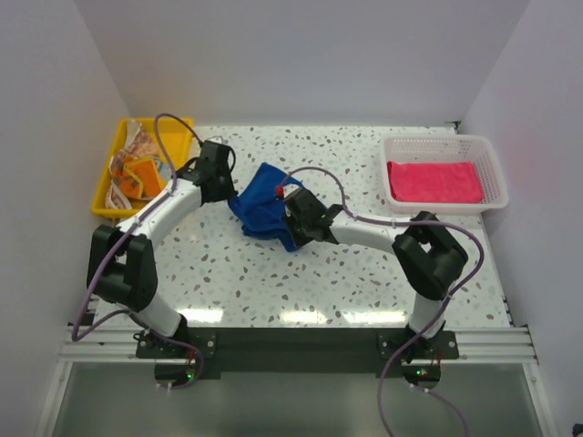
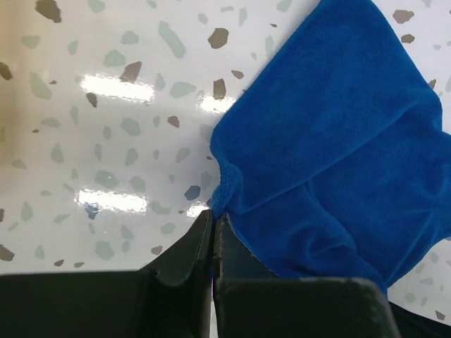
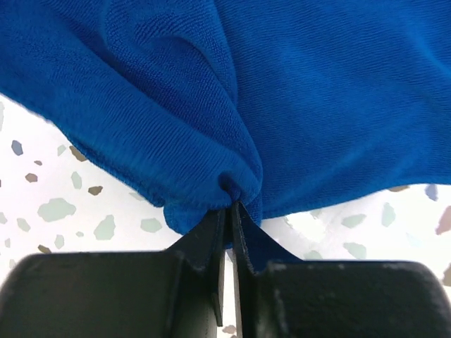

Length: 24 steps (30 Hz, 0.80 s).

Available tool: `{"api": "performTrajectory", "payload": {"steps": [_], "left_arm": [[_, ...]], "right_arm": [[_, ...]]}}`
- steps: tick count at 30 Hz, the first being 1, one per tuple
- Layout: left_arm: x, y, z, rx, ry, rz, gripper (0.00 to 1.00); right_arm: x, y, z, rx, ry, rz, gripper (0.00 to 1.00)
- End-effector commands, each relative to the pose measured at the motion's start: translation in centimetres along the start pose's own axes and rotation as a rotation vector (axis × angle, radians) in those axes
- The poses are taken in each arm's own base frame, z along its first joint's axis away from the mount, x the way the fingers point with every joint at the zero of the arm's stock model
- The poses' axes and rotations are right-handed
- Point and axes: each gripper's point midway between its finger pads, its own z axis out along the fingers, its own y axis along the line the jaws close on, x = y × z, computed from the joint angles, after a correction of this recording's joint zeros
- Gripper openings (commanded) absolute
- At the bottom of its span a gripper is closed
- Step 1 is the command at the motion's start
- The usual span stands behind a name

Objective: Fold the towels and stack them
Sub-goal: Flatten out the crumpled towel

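Observation:
A royal blue towel (image 1: 261, 206) lies crumpled at mid-table between both arms. In the left wrist view my left gripper (image 2: 213, 215) is shut on the edge of the blue towel (image 2: 338, 141), and from above the left gripper (image 1: 234, 193) sits at the cloth's left side. My right gripper (image 3: 230, 205) pinches a bunched fold of the blue towel (image 3: 282, 91), and from above the right gripper (image 1: 288, 217) is at the cloth's right side. A folded hot pink towel (image 1: 434, 181) lies flat in the white basket (image 1: 493, 166). Orange and whitish items are heaped in the yellow tray (image 1: 100, 195).
The yellow tray stands at the back left corner and the white mesh basket at the back right. White walls close in the speckled table (image 1: 346, 273) on three sides. Purple cables loop above both arms.

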Motion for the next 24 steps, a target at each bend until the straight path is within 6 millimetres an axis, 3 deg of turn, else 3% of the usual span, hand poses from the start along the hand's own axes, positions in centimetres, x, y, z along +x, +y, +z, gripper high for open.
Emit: {"api": "performTrajectory", "payload": {"steps": [1,5,8,17,24], "left_arm": [[-0.5,-2.6,0.6,0.087,-0.011,-0.027,0.00],[-1.0,-3.8,0.9,0.102,-0.010,-0.019,0.00],[-1.3,-4.3,1.1,0.108,-0.013,-0.017,0.00],[-1.9,-4.3,1.0,0.089,-0.026,-0.005,0.00],[-2.2,-3.6,0.9,0.056,-0.036,0.008,0.00]], "right_arm": [[-0.7,1.0,0.7,-0.049,-0.019,0.056,0.08],[-1.3,0.5,0.6,-0.030,-0.044,0.077,0.30],[-2.2,0.4,0.4,-0.017,-0.066,0.072,0.39],[-3.1,-0.9,0.5,0.064,-0.077,0.042,0.38],[-3.4,-3.2,-0.3,0.177,-0.090,0.000,0.38]]}}
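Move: The crumpled blue towel is pinched by both hands. Its middle lies about 9 cm to the right of the left hand, 2 cm back and some 9 cm below; from the right hand it is roughly 7 cm ahead, 5 cm to the left and just below. The yellow basket stands about 25 cm to the left of the left hand and 9 cm farther out; the white tray is about 42 cm to the right of the right hand and 18 cm ahead. Keeping its pinch on the towel's left edge, the left hand swings about 3 cm right over the towel while dipping 2 cm, then rises most of that again as it edges nearly 2 cm forward. The right hand, low over the table, opens its fingers to somewhat over a third and lets go of the gathered near edge, then eases about 2 cm forward with the fold still between the parted fingers, its wrist turning only slightly. ##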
